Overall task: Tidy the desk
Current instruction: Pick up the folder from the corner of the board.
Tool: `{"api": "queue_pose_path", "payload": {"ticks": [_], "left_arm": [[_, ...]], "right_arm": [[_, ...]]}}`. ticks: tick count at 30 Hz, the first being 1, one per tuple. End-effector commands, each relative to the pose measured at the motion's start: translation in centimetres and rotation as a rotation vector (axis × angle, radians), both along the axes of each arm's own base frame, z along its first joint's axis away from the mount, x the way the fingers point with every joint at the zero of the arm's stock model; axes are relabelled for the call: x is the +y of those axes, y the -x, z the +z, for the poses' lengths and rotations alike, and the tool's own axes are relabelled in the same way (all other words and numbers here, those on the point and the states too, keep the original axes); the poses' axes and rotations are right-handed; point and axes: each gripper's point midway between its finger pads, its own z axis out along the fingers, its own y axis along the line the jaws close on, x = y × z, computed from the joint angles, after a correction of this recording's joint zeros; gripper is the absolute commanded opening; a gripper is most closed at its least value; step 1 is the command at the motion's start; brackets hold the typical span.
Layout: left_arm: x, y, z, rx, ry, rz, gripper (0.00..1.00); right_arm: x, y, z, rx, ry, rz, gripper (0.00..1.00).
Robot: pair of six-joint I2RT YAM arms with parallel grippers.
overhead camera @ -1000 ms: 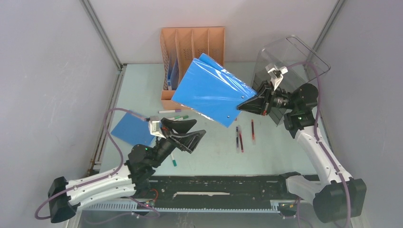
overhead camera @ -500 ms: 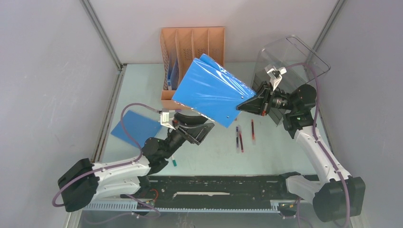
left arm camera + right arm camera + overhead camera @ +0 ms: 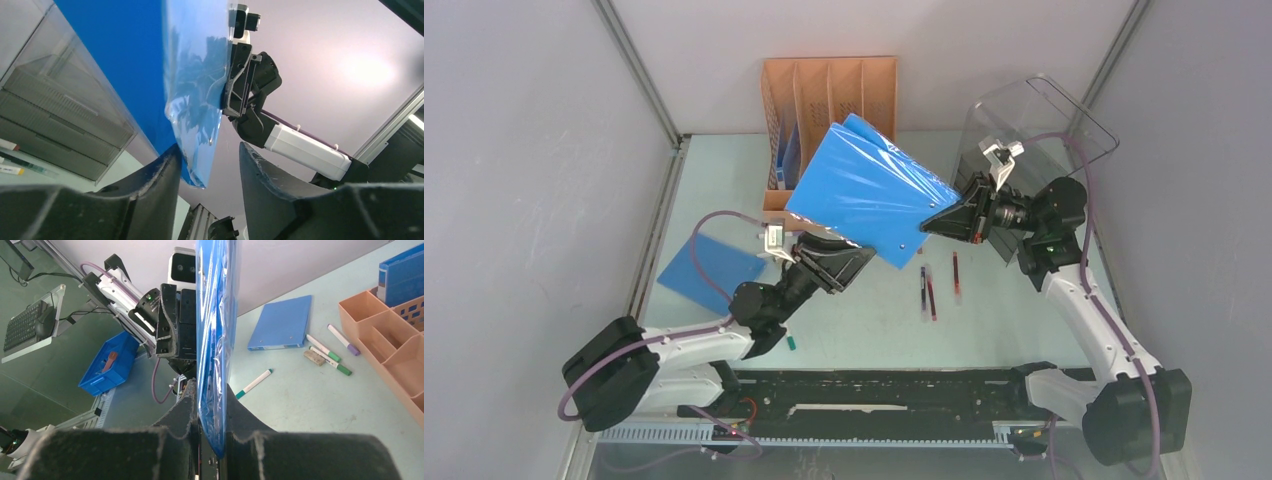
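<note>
A large blue folder (image 3: 869, 190) in a clear sleeve hangs tilted above the desk (image 3: 1014, 320). My right gripper (image 3: 934, 222) is shut on its right edge, and the right wrist view shows the folder (image 3: 215, 340) pinched between both fingers at my right gripper (image 3: 212, 405). My left gripper (image 3: 864, 262) stands under the folder's lower corner. In the left wrist view this corner (image 3: 197, 170) sits between the jaws of my left gripper (image 3: 207, 160), against the left finger, with a gap to the right one. The jaws are open.
An orange file rack (image 3: 829, 85) holding blue folders stands at the back, with a clear bin (image 3: 1034, 125) at back right. A smaller blue folder (image 3: 709, 265) lies flat at left. Markers lie near the rack (image 3: 781, 235), a green-capped one (image 3: 790, 340) by the left arm, and pens (image 3: 929, 290) mid-desk.
My left arm has moved forward and right, bringing its gripper under the folder's lower corner. Its jaws have narrowed around that corner. The right gripper and folder have held still.
</note>
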Motion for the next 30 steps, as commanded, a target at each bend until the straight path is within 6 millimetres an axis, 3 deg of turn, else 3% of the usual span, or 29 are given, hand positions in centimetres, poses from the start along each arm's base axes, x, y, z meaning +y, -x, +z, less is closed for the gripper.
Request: {"api": "queue_pose_path", "payload": {"ticks": [1,7,9,12,14,17,22,26,28,30], "left_arm": [[0.3,0.3,2.6,-0.058,0.062,-0.014,0.46],[0.1,-0.2,2.4,-0.053,0.053,-0.026,0.32],[0.0,-0.3,2.3,-0.054,0.048,-0.029,0.23],[0.2,-0.4,2.1,-0.054,0.042,-0.028,0.01],[0.5,-0.5,1.8,-0.043,0.043,-0.024,0.00],[1.3,-0.7,1.3,-0.037,0.040,-0.012,0.00],[2.5,-0.3,0.5,-0.036,0.015,-0.027,0.00],[3.3,0.2,-0.9,-0.012,-0.030,-0.047,0.00],[3.5,0.6,-1.6,-0.001,-0.059,-0.063,0.00],[3.8,1.5,-1.9,-0.006,-0.082,-0.088,0.00]], "right_arm": [[0.4,-0.1,0.2,-0.032,-0.006,0.001,0.00],[0.9,0.0,-0.3,-0.023,0.000,0.017,0.00],[1.1,0.0,-0.5,-0.022,0.002,0.022,0.00],[1.2,0.0,-0.6,-0.022,0.005,0.024,0.00],[1.3,-0.1,-0.8,-0.022,0.008,0.022,0.00],[1.2,-0.3,-1.0,-0.030,0.016,0.008,0.16],[1.1,-0.8,-1.8,-0.043,0.034,-0.003,0.63],[1.2,-1.0,-2.3,-0.036,0.041,0.011,0.90],[1.3,-1.1,-2.6,-0.033,0.045,0.022,0.99],[1.5,-1.2,-3.1,-0.020,0.054,0.036,1.00]]}}
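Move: The held folder stands upright in the right hand's grip, its near edge already between the left hand's half-closed fingers; its middle is some 9 cm ahead of the left hand, level sideways, 3 cm higher. From the right hand that middle is about 5 cm ahead, 8 cm left and 2 cm up. The file rack stands some 28 cm ahead of the left hand, 8 cm left, 17 cm lower; the other folder lies about 8 cm ahead, 36 cm left, 28 cm below the left hand. Left hand pinches the folder's near edge, then pulls 3.5 cm left while the right sinks, letting go. ##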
